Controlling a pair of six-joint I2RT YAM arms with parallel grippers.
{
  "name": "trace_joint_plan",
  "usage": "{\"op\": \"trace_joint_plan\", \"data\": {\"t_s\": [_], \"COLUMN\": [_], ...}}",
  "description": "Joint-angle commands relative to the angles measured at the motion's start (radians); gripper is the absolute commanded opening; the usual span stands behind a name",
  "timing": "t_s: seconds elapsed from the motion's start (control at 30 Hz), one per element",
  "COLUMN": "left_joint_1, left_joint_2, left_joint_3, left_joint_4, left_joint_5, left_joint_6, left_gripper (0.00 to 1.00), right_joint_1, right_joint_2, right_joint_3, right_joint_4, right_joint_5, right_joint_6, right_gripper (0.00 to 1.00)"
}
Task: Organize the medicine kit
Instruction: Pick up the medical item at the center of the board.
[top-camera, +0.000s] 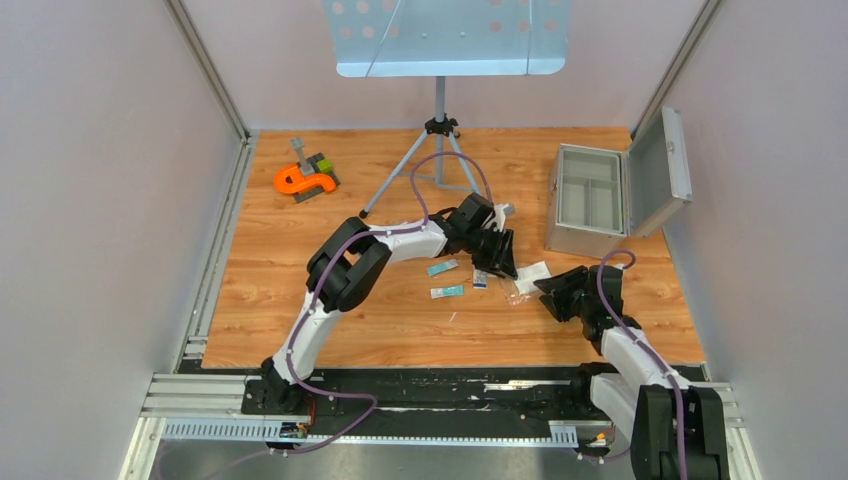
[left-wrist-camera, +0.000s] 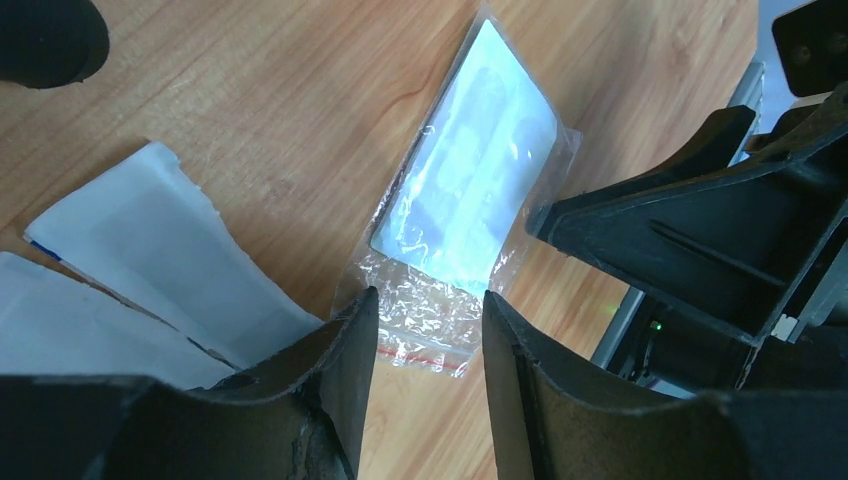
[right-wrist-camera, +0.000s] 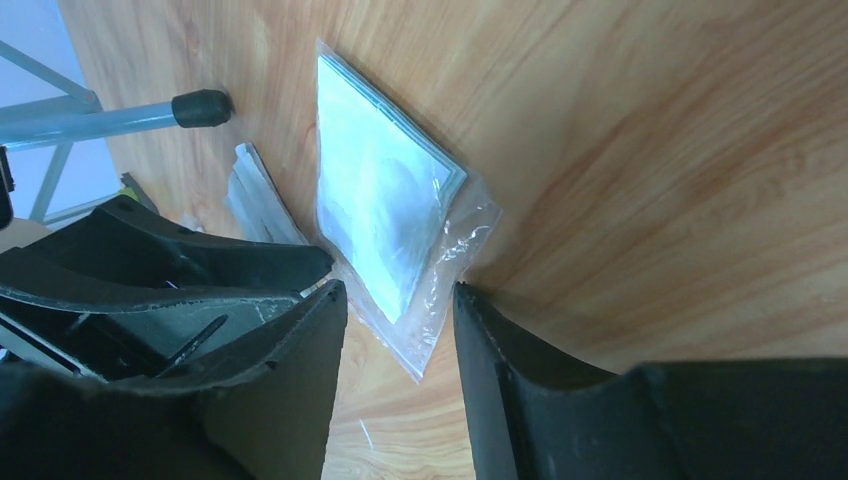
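The medicine kit (top-camera: 585, 205), a silver case, stands at the back right with its lid open. A clear zip bag holding a white pad (left-wrist-camera: 470, 200) lies flat on the wooden table. My left gripper (left-wrist-camera: 428, 310) is open, its tips straddling the bag's red-striped end. From the opposite side my right gripper (right-wrist-camera: 400, 300) is also open, with the bag's (right-wrist-camera: 385, 210) corner between its tips. In the top view the left gripper (top-camera: 497, 262) and right gripper (top-camera: 548, 290) face each other over the bag (top-camera: 516, 292). Neither pinches it.
White packets (left-wrist-camera: 150, 240) lie just left of the bag. Two teal packets (top-camera: 445, 279) and a small one (top-camera: 480, 280) lie nearer the table's middle. A music stand's tripod (top-camera: 440, 130) stands at the back, one foot (right-wrist-camera: 200, 105) close by. An orange tool (top-camera: 300, 180) sits back left.
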Motion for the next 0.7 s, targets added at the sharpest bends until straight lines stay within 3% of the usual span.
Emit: {"op": "trace_joint_plan", "data": {"t_s": [0.0,0.33,0.43,0.6,0.67], "left_joint_1": [-0.010,-0.014,-0.016,-0.015,-0.016], "left_joint_2": [0.035,0.052,0.057,0.048,0.036], "left_joint_3": [0.034,0.033,0.031,0.024,0.023], "left_joint_4": [-0.008,-0.024,-0.024,-0.029,-0.038], "left_joint_5": [0.016,0.036,0.040,0.042,0.042], "left_joint_6": [-0.002,0.005,0.005,0.012,0.020], "left_gripper": [0.51,0.51,0.51,0.51,0.51], "right_joint_1": [0.001,0.002,0.003,0.004,0.003], "right_joint_2": [0.034,0.134,0.184,0.196,0.159], "right_joint_3": [-0.045,-0.116,-0.100,-0.072,-0.064], "right_joint_4": [0.112,0.351,0.381,0.359,0.317], "right_joint_5": [0.016,-0.025,-0.026,-0.017,0.000], "right_joint_6": [0.035,0.113,0.110,0.109,0.104], "right_gripper": [0.47,0.46,0.41,0.05,0.00]}}
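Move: The bagged gauze packet, the medical item I'm after, lies flat with its middle about 4 cm ahead of my right hand, 3 cm to its left and 2 cm below. From that hand, the white-and-blue sachet sits roughly 7 cm ahead and 13 cm left, the nearest teal sachet 2 cm ahead and 21 cm left. The open case stands 22 cm ahead, 9 cm right. From my left hand the packet is some 5 cm right, 1 cm back, 3 cm below. I creep my right hand forward about 2 cm, nearly level, so its half-open fingers straddle the near right edge of the clear bag, rolling and tipping the wrist a few degrees. Then I sink it about 1 cm and close the fingers almost shut, pinching the bag's loose film. My left hand waits half open beside the packet's left edge. ##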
